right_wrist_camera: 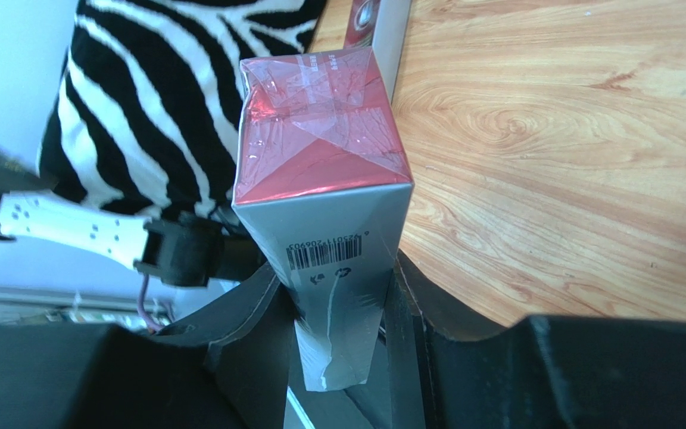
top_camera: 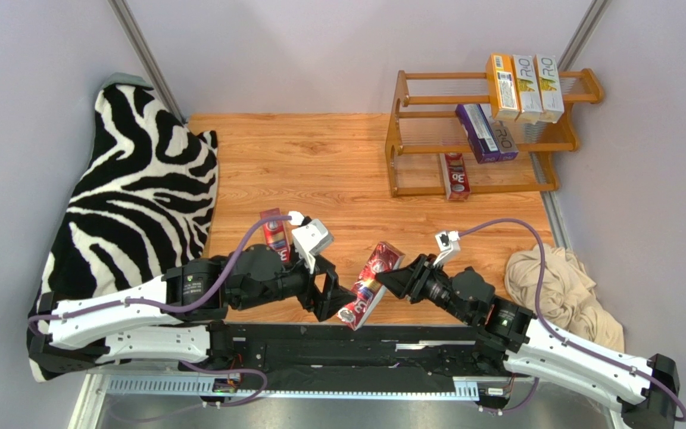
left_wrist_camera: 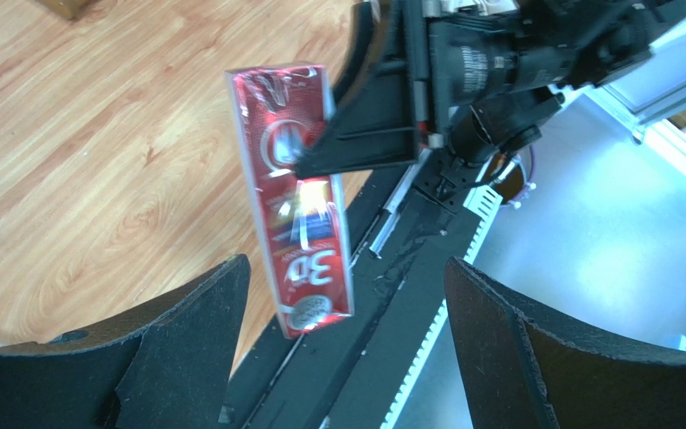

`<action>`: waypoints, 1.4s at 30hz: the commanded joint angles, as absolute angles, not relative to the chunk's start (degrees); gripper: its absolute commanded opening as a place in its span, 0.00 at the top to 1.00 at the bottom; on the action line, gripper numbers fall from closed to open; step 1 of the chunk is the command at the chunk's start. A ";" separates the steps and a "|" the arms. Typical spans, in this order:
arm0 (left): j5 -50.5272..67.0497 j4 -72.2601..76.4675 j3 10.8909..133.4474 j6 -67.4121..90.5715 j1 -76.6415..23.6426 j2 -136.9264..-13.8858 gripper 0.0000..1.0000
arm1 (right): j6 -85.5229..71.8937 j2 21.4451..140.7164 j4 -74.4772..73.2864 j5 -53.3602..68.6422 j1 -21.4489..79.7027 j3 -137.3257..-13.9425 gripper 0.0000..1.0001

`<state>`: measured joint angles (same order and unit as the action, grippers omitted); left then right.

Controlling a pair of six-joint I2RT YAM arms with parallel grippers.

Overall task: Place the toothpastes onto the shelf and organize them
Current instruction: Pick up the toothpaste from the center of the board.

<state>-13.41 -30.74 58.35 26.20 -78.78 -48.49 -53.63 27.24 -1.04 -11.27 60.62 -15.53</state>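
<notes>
A red toothpaste carton (top_camera: 372, 284) hangs tilted above the table's near edge, and my right gripper (top_camera: 384, 284) is shut on its middle. The right wrist view shows its grey barcode side (right_wrist_camera: 324, 179) pinched between the right gripper (right_wrist_camera: 338, 304) fingers. My left gripper (left_wrist_camera: 347, 268) is open, its pads apart on either side of the carton's lower end (left_wrist_camera: 293, 206) and not touching it. Another red carton (top_camera: 275, 231) lies on the table behind the left arm. The shelf (top_camera: 409, 134) at the back right holds three cartons (top_camera: 525, 87) on top, two purple (top_camera: 485, 132) in the middle and one red (top_camera: 455, 176) at the bottom.
A zebra-print blanket (top_camera: 132, 188) covers the table's left side. A crumpled beige cloth (top_camera: 557, 286) lies at the right, near the right arm. The black rail (left_wrist_camera: 427, 295) of the arm bases runs under the held carton.
</notes>
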 commanded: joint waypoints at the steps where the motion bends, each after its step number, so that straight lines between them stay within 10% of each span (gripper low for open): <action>1: 7.39 -24.45 53.81 22.94 -70.95 -45.71 0.11 | -43.25 26.72 -2.61 -4.40 60.73 -24.58 0.65; 21: 36.38 -7.48 47.46 25.57 -61.35 -53.08 0.17 | -32.78 33.40 -5.36 17.31 60.65 -37.88 0.64; 34: 39.64 -0.88 44.12 28.21 -61.35 -53.88 0.62 | -32.34 35.16 -3.96 17.05 60.64 -38.06 0.62; 38: 38.77 -0.44 44.03 28.56 -61.35 -54.23 0.64 | -32.78 34.72 -3.87 14.86 60.64 -37.88 0.55; 42: 35.43 -0.70 44.64 29.09 -61.26 -54.14 0.64 | -33.75 32.18 -5.18 9.59 60.64 -37.44 0.24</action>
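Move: The red toothpaste is already held across its middle in the right gripper, about 9 cm to the left hand's right, 2 cm ahead of it and 13 cm below. From the right hand, the open left gripper waits about 10 cm left, 3 cm back and 14 cm higher. The loose toothpaste on the board is some 15 cm left of the left hand, 12 cm farther out and 26 cm below. The left fingers shut on the middle of the red toothpaste, opposite the right gripper, and the right fingers then start to open off it. Before that the right hand lifts the toothpaste about 10 cm and draws it back and a little left, turning counter-clockwise, while the open left hand eases back, right and down to meet it, swinging about 30 degrees clockwise. ##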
